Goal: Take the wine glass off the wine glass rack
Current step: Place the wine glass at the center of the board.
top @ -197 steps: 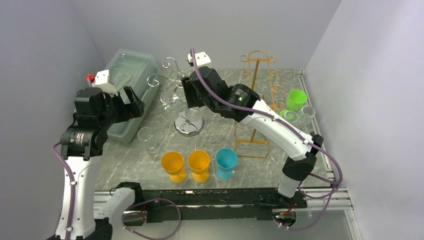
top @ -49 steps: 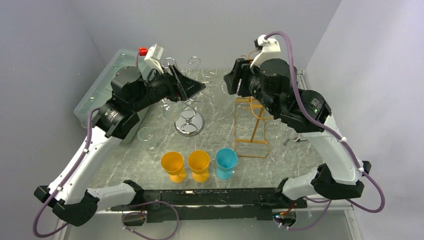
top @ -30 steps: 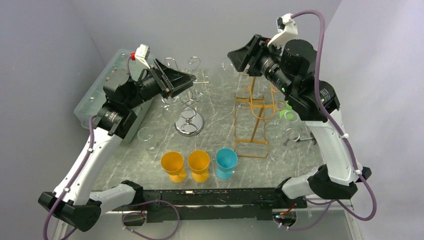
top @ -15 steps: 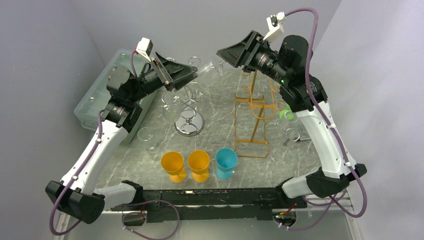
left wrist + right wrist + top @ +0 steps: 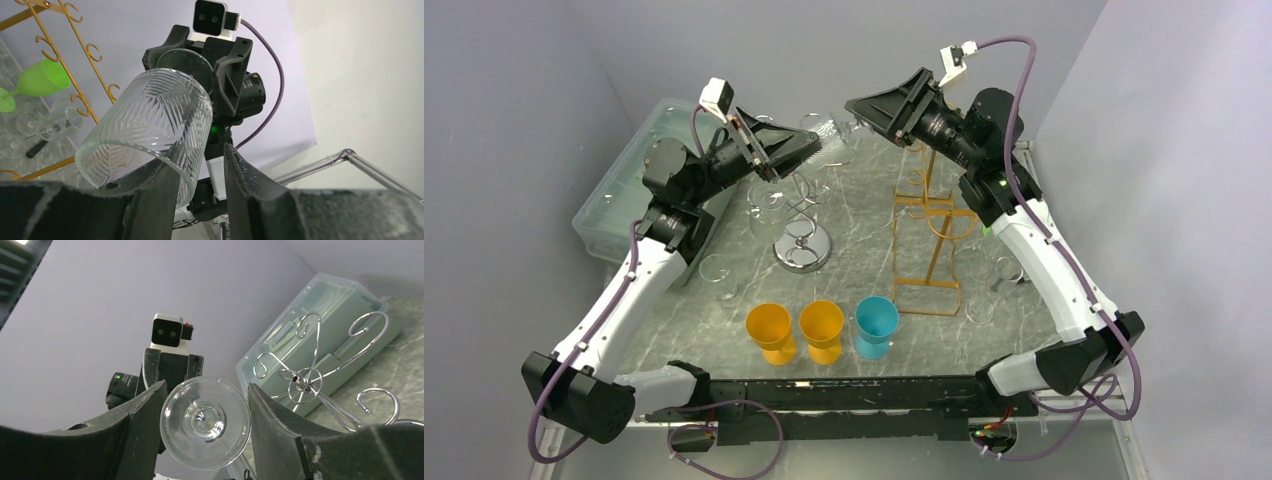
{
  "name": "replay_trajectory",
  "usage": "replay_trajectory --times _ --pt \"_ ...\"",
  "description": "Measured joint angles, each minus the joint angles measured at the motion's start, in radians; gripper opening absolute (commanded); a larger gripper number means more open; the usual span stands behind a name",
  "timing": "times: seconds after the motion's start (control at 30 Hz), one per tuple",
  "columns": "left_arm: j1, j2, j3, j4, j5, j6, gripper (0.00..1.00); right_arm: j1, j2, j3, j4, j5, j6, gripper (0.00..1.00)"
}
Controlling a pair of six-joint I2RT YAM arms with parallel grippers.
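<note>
The clear wine glass [image 5: 839,128] is held up in the air between my two raised arms, well off the chrome wire rack [image 5: 801,245]. My right gripper [image 5: 856,105] is shut on its round foot [image 5: 205,422], which sits between both fingers. My left gripper [image 5: 809,150] straddles the wall of the patterned bowl [image 5: 150,125]. One finger [image 5: 150,200] is behind the glass and the other [image 5: 245,185] stands outside it, with a small gap showing. The rack's curled hooks show in the right wrist view [image 5: 302,380].
A gold wire rack [image 5: 929,210] stands to the right with a green glass [image 5: 47,80] by it. Two orange cups [image 5: 770,328] and a blue cup [image 5: 876,322] stand at the front. A clear bin [image 5: 639,180] sits at the left, with a loose glass [image 5: 716,268] beside it.
My right arm lifted the glass off the chrome rack and swung it up and leftward. My left arm rose to meet it, and its fingers now narrow around the bowl's wall.
</note>
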Motion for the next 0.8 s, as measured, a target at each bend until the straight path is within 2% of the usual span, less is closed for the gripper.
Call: replay_trajectory --times 0.23,0.3,0.37,0.4,0.47,0.6,0.67,0.73,0.8 --pt "0.0 -0.006 -0.007 0.0 -0.003 -0.009 0.2 -0.003 -0.017 -0.084 0.127 -0.006 0.056 0.25" --pt "0.0 -0.014 -0.007 -0.005 -0.001 -0.006 0.14 -0.003 -0.031 -0.103 0.147 -0.006 0.066 0.27" --pt "-0.001 -0.024 -0.006 -0.007 0.0 0.0 0.0 -0.002 -0.042 -0.114 0.154 -0.011 0.073 0.3" --pt "-0.002 -0.027 -0.006 -0.008 0.002 0.001 0.0 -0.002 -0.048 -0.121 0.155 -0.015 0.078 0.33" --pt "-0.002 -0.04 -0.003 -0.017 0.008 0.009 0.0 0.002 -0.061 -0.134 0.16 -0.025 0.081 0.45" --pt "-0.007 -0.056 0.022 -0.075 0.019 0.053 0.0 0.008 -0.085 -0.151 0.161 -0.032 0.074 0.77" --pt "-0.008 -0.065 0.045 -0.132 0.018 0.098 0.0 0.008 -0.095 -0.16 0.155 -0.026 0.049 0.89" --pt "-0.004 -0.08 0.064 -0.21 0.013 0.148 0.0 0.005 -0.105 -0.164 0.15 -0.018 0.022 0.97" --pt "0.0 -0.096 0.087 -0.306 0.0 0.209 0.0 0.003 -0.117 -0.164 0.135 -0.003 -0.008 0.99"
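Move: The wine glass lies on its side between my hands, its rim at my left fingers and its foot in my right. Its middle is about 3 cm ahead, 3 cm right and 2 cm below my left hand, or some 3 cm back, 3 cm left and 2 cm below my right. The silver rack stands about 7 cm ahead and 5 cm left of my left hand, the orange rack roughly 17 cm right of and level with my right, both middles some 32 cm lower. I close my left fingers onto the glass's wall at the rim, one finger inside the bowl and one outside, while my right hand still holds the foot. Together my hands carry the glass back about 2.5 cm; then I open my right fingers wide off the foot and ease that hand about 1 cm right, as my left tilts some 10 degrees, sinks slightly and edges left. ##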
